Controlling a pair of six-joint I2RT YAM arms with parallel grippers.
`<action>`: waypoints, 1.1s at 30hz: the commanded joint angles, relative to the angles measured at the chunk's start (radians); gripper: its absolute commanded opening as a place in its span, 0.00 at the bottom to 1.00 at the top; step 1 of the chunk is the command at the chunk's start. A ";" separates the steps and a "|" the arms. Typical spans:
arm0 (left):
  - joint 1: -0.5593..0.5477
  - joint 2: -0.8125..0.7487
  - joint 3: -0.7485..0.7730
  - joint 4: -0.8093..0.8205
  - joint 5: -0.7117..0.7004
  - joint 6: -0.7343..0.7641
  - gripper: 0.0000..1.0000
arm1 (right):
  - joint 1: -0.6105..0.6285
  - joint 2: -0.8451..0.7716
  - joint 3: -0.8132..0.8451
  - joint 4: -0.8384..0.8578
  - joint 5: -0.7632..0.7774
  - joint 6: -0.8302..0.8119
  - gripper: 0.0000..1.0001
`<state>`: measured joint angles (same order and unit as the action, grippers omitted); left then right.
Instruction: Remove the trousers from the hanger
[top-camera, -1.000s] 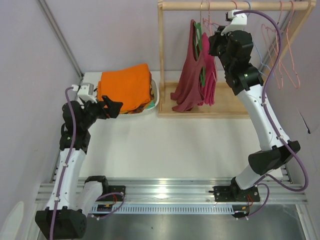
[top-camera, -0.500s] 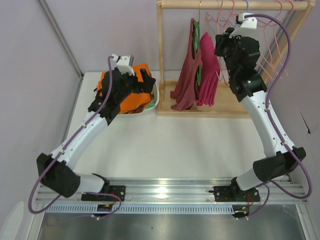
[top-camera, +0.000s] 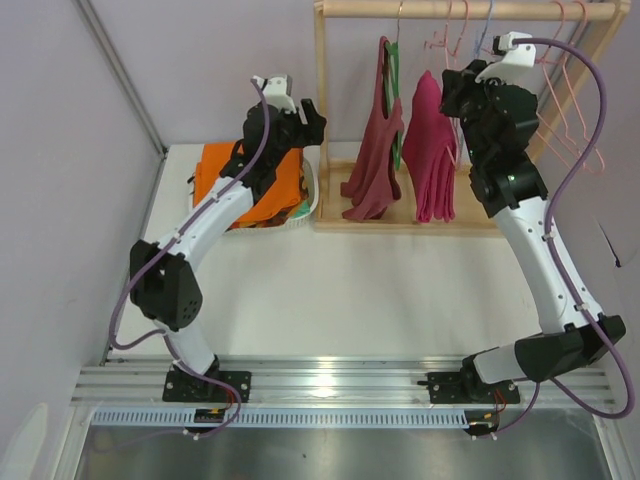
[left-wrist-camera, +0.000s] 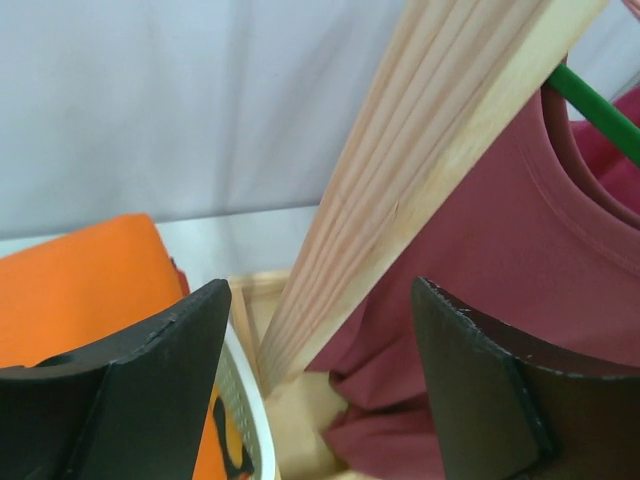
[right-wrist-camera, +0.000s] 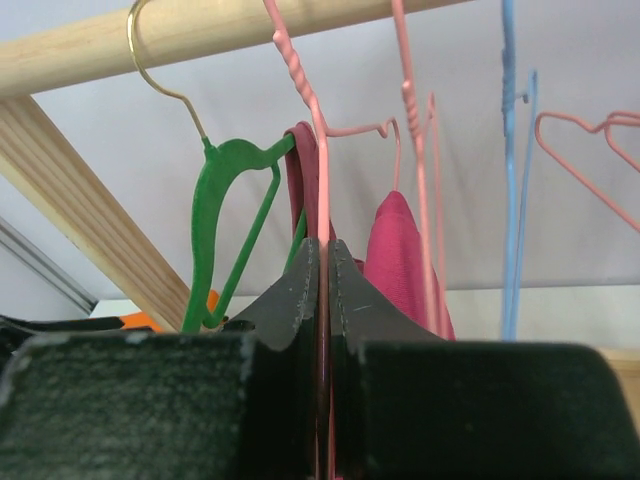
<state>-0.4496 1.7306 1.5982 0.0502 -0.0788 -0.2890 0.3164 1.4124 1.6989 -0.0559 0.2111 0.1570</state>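
The magenta trousers (top-camera: 434, 150) hang from the rail (top-camera: 470, 11) on the thin pink hanger (top-camera: 440, 42), a little apart from the maroon garment (top-camera: 374, 150). My right gripper (top-camera: 456, 88) is shut on that hanger; in the right wrist view its jaws (right-wrist-camera: 323, 245) pinch the pink wire (right-wrist-camera: 312, 100), with the trousers (right-wrist-camera: 402, 250) just behind to the right. High at the rack's left post (top-camera: 322, 110), my left gripper (top-camera: 306, 116) stands open. In the left wrist view the post (left-wrist-camera: 400, 210) runs between its fingers (left-wrist-camera: 170, 350) without touching them.
A green hanger (right-wrist-camera: 225, 220) carries the maroon garment (left-wrist-camera: 520, 260). A light-blue hanger (right-wrist-camera: 512, 180) and more pink ones (top-camera: 575, 110) hang further right. Orange folded cloth (top-camera: 250, 175) fills a white basket (left-wrist-camera: 245, 400) left of the rack's base (top-camera: 400, 225).
My left arm has swung from the basket up to the rack's left post. The right gripper has slid the hanger and trousers rightwards, away from the maroon garment.
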 joint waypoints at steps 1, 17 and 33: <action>-0.026 0.058 0.103 0.089 -0.003 -0.009 0.77 | -0.004 -0.093 0.036 0.211 -0.024 0.019 0.00; -0.037 0.375 0.551 0.050 0.066 0.011 0.62 | -0.004 -0.256 -0.087 0.197 -0.058 0.068 0.00; -0.047 0.682 0.897 0.201 0.249 -0.182 0.57 | 0.033 -0.369 -0.176 0.105 -0.067 0.084 0.00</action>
<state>-0.4622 2.3749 2.4165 0.1425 0.0429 -0.3408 0.3260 1.1141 1.4956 -0.1104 0.1520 0.2356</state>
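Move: The left hand's target is the rack's left post, about 9 cm ahead, 5 cm to its right and a little above; the dark-red trousers hang 10 cm ahead, 15 cm right and slightly lower. The right hand already pinches the pink wire hanger: its pink trousers hang about 7 cm ahead, in line, middle 15 cm lower. The rod runs 8 cm ahead and 14 cm above, and the green hanger is 8 cm ahead, 12 cm left, just above. The left hand gets the rack's left post between its fingers, reaching about 12 cm forward and 9 cm right, rising slightly, tipping up some 10 degrees and narrowing its grip partway onto the post. Keeping its pinch on the pink hanger, the right hand draws it back about 9 cm, rising at first, then sinking again. ##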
